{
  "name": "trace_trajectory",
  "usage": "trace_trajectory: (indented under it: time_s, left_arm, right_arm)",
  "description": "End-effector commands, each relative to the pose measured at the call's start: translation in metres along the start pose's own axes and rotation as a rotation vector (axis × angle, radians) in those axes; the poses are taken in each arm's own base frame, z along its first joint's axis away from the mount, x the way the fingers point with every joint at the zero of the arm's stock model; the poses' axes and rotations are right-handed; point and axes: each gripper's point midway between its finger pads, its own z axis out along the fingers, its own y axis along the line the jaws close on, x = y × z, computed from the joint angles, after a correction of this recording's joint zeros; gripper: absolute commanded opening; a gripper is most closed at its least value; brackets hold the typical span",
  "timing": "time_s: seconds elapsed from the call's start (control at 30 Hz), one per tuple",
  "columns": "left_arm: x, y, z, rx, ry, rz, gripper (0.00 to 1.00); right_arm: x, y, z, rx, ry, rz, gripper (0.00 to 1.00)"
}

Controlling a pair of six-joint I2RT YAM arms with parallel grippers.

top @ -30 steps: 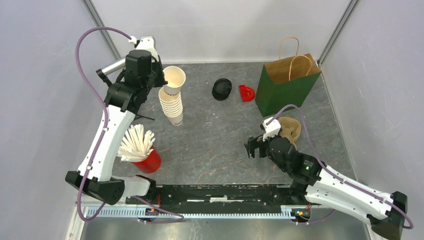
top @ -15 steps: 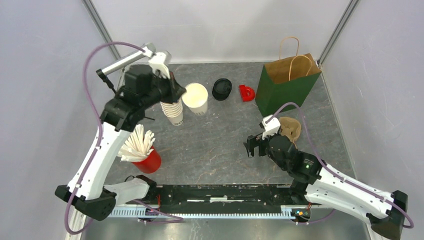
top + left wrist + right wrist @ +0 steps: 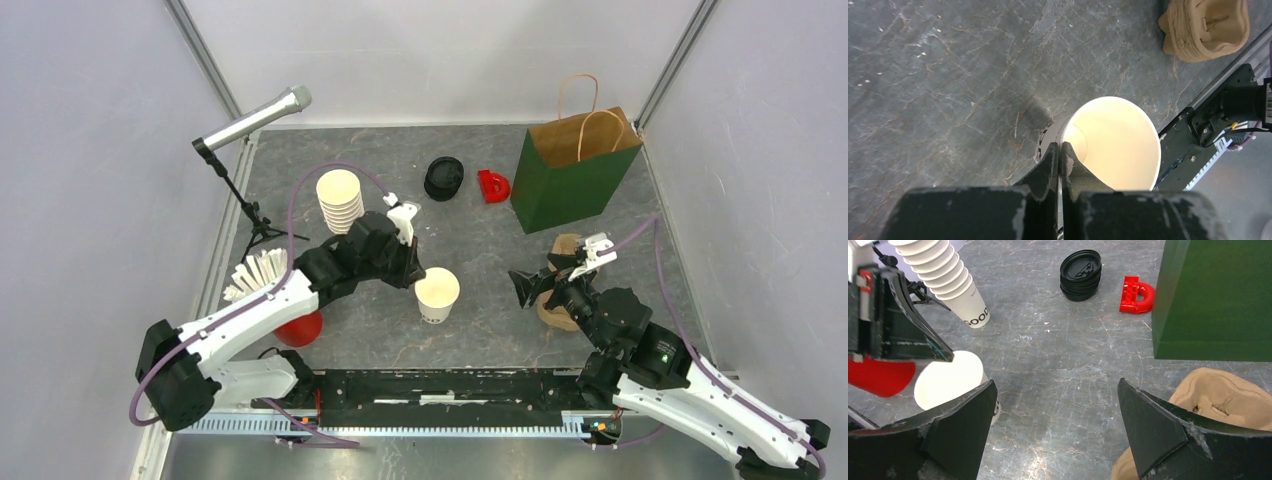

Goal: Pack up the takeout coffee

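A lidless cream paper cup (image 3: 437,292) with dark print is held in the air over the front middle of the table. My left gripper (image 3: 414,278) is shut on its rim, one finger inside and one outside. The left wrist view looks down into the cup (image 3: 1118,145) past the left gripper (image 3: 1060,147). My right gripper (image 3: 540,278) hangs open to the cup's right, by the tan pulp cup carrier (image 3: 572,246). In the right wrist view the right gripper (image 3: 1056,385) holds nothing, with the cup (image 3: 948,380) at left. The takeout coffee is out of view: no cup here wears a lid.
Black lids (image 3: 443,178) are stacked at the back, beside a red plastic piece (image 3: 492,185). A green-and-brown paper bag (image 3: 570,175) stands open at back right. The stack of cream cups (image 3: 340,200) is at back left. A red cup of white sticks (image 3: 298,328) stands at front left. A microphone stand (image 3: 255,118) is far left.
My left arm lifted the top cup off the stack and carried it forward and right to the front middle. My right gripper moved right, closer to the carrier, still open.
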Motion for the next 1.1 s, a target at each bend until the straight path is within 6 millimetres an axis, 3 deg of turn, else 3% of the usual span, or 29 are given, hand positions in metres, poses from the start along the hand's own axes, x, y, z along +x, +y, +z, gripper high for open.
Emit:
trace_trajectory:
  time_s: [0.0, 0.23, 0.43, 0.5, 0.6, 0.77, 0.93, 1.07]
  left_arm:
    - [-0.032, -0.017, 0.016, 0.067, -0.197, -0.013, 0.02]
    - [-0.014, -0.013, 0.045, 0.048, -0.180, 0.024, 0.05]
    - [-0.005, -0.008, 0.055, 0.026, -0.163, 0.033, 0.09]
    - [-0.008, -0.010, 0.056, 0.035, -0.179, 0.028, 0.17]
    - [-0.012, -0.013, 0.051, 0.042, -0.196, 0.005, 0.40]
    - [-0.042, -0.022, 0.013, 0.039, -0.266, 0.010, 0.68]
    - [-0.078, -0.035, -0.053, 0.035, -0.336, 0.086, 0.99]
    - [-0.084, -0.029, -0.108, -0.010, -0.364, 0.146, 1.00]
  right_arm:
    - [0.001, -0.004, 0.000, 0.021, 0.001, -0.016, 0.98]
    - [0.005, -0.004, 0.002, 0.026, 0.029, -0.029, 0.98]
    - [0.013, -0.002, 0.006, 0.023, 0.053, -0.041, 0.98]
    - [0.014, -0.001, 0.007, 0.022, 0.060, -0.042, 0.98]
    - [0.015, 0.002, 0.008, 0.014, 0.071, -0.040, 0.98]
    - [0.015, 0.006, 0.011, 0.009, 0.072, -0.018, 0.99]
    - [0.018, 0.015, 0.025, -0.003, 0.071, -0.006, 0.99]
    - [0.019, 0.023, 0.045, 0.012, 0.077, -0.037, 0.99]
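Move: The left hand already pinches a cup's rim, the cup's middle some 3 cm back, 4 right and 5 below; its table spot lies level, about 7 right, 14 down. From that hand, the cup stack stands roughly 19 ahead, 16 left, the black lids 28 ahead, 5 right, and the brown carriers 4 ahead, 31 right. From the right hand the spot is about 2 ahead, 16 left, 20 down. Left hand lowers the cup 4 cm, rightward onto the table, opens, rises 14 cm; right hand sinks slightly. ##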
